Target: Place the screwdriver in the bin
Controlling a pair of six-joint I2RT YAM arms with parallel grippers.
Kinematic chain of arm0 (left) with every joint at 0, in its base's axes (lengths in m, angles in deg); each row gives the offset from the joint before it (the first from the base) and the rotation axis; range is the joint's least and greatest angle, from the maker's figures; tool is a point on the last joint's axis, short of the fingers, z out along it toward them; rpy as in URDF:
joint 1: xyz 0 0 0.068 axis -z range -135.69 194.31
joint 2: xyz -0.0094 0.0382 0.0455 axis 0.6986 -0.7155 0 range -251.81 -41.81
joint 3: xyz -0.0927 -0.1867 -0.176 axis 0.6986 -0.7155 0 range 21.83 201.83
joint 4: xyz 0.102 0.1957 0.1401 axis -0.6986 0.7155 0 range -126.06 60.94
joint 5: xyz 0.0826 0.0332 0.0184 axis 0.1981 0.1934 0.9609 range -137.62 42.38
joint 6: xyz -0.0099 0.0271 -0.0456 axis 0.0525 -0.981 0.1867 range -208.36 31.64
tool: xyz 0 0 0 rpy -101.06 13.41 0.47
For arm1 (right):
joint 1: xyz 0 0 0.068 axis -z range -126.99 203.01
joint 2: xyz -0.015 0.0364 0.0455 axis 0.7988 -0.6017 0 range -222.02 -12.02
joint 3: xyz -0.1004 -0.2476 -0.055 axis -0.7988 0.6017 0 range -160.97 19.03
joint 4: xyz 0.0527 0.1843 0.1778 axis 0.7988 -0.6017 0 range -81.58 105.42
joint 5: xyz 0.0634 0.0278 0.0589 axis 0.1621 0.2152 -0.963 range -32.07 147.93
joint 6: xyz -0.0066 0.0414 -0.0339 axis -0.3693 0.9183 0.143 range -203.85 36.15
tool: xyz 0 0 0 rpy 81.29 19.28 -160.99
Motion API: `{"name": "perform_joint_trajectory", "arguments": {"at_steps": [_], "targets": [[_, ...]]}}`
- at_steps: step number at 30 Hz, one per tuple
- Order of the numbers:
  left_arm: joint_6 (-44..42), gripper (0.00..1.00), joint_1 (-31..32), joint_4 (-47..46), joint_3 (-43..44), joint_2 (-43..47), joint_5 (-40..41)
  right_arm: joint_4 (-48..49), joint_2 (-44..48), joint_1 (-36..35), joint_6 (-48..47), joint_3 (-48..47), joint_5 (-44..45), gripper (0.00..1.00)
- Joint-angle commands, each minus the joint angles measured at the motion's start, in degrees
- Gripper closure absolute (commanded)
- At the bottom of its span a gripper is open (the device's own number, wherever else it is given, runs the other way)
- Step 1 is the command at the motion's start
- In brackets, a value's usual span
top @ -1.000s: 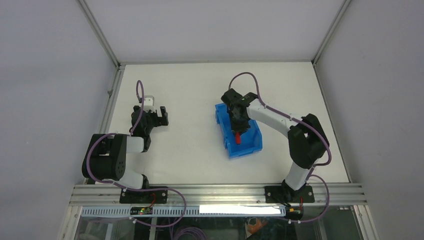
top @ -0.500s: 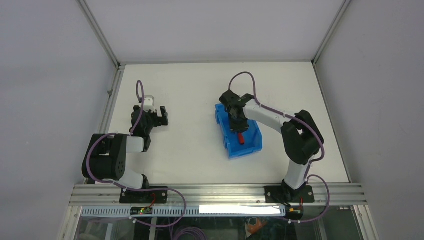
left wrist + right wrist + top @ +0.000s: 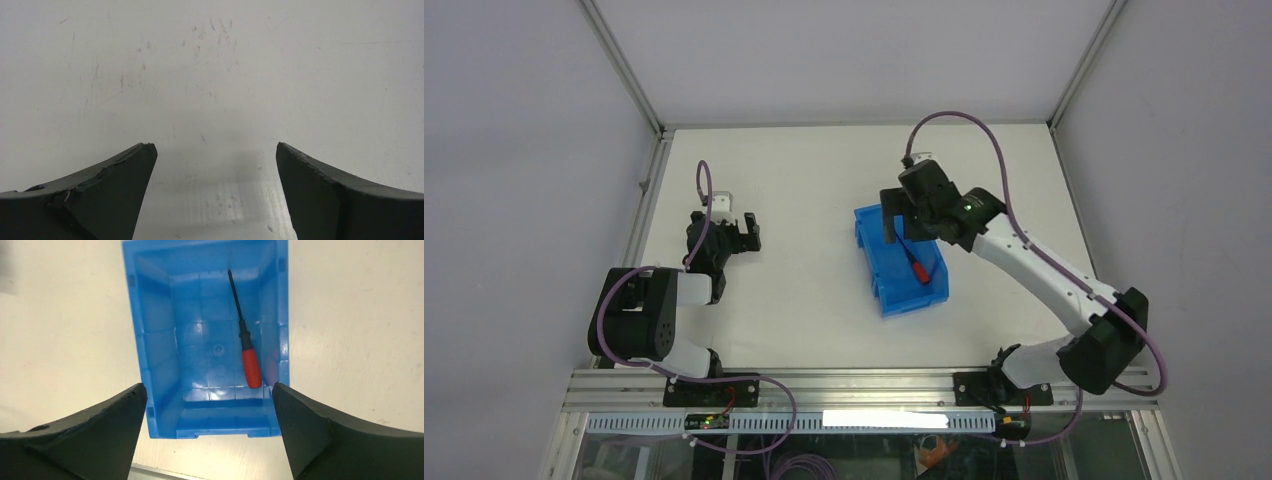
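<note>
The blue bin [image 3: 904,298] stands right of the table's middle. The screwdriver [image 3: 917,267], with a red handle and a thin dark shaft, lies loose on the bin floor along its right wall. My right gripper [image 3: 906,232] hovers open above the bin's far end with nothing between its fingers. In the right wrist view the bin [image 3: 160,365] lies below the open right gripper [image 3: 208,386]. The screwdriver [image 3: 250,365] rests inside it, apart from both fingers. My left gripper [image 3: 742,232] is open over bare table at the left. The left wrist view shows the left gripper [image 3: 215,145] empty.
White table [image 3: 804,300] with a metal rail [image 3: 864,385] along its near edge. Grey walls enclose the left, far and right sides. A small white bracket [image 3: 723,203] sits on the left gripper.
My right gripper has opened and let go of the screwdriver, which now lies in the bin. The gripper has risen and drawn back to the far end; the right elbow has swung right.
</note>
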Motion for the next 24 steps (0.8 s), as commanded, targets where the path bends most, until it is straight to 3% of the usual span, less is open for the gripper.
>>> {"name": "perform_joint_trajectory", "arguments": {"at_steps": [1, 8, 13, 18, 24], "targets": [[0.9, 0.01, 0.6, -3.7, 1.2, 0.0, -0.9, 5.1, 7.9, 1.4, -6.5, 1.3, 0.9, 0.01], [0.9, 0.01, 0.6, -3.7, 1.2, 0.0, -0.9, 14.2, 16.3, 12.9, -8.2, 12.3, -0.2, 0.01], [0.9, 0.01, 0.6, -3.7, 1.2, 0.0, -0.9, 23.5, 21.0, 19.4, -5.7, 24.4, 5.1, 0.01], [0.9, 0.01, 0.6, -3.7, 1.2, 0.0, -0.9, 30.5, 27.5, 21.6, -3.0, 34.8, 10.0, 0.01], [0.9, 0.01, 0.6, -3.8, 1.2, 0.0, -0.9, 32.8, 30.1, 21.9, -2.8, 40.8, 10.8, 0.01]]}}
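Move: The screwdriver already lies in the bin almost straight below the right hand, about 16 cm down and level with it. The bin's middle is some 2 cm to this hand's left and 14 cm down, its right wall about 4 cm to the hand's right. From the left hand the screwdriver lies roughly 42 cm right, 10 cm back and 2 cm lower. The open right hand rises briefly, then sweeps some 16 cm right beyond the bin, sinking and turning clockwise. ##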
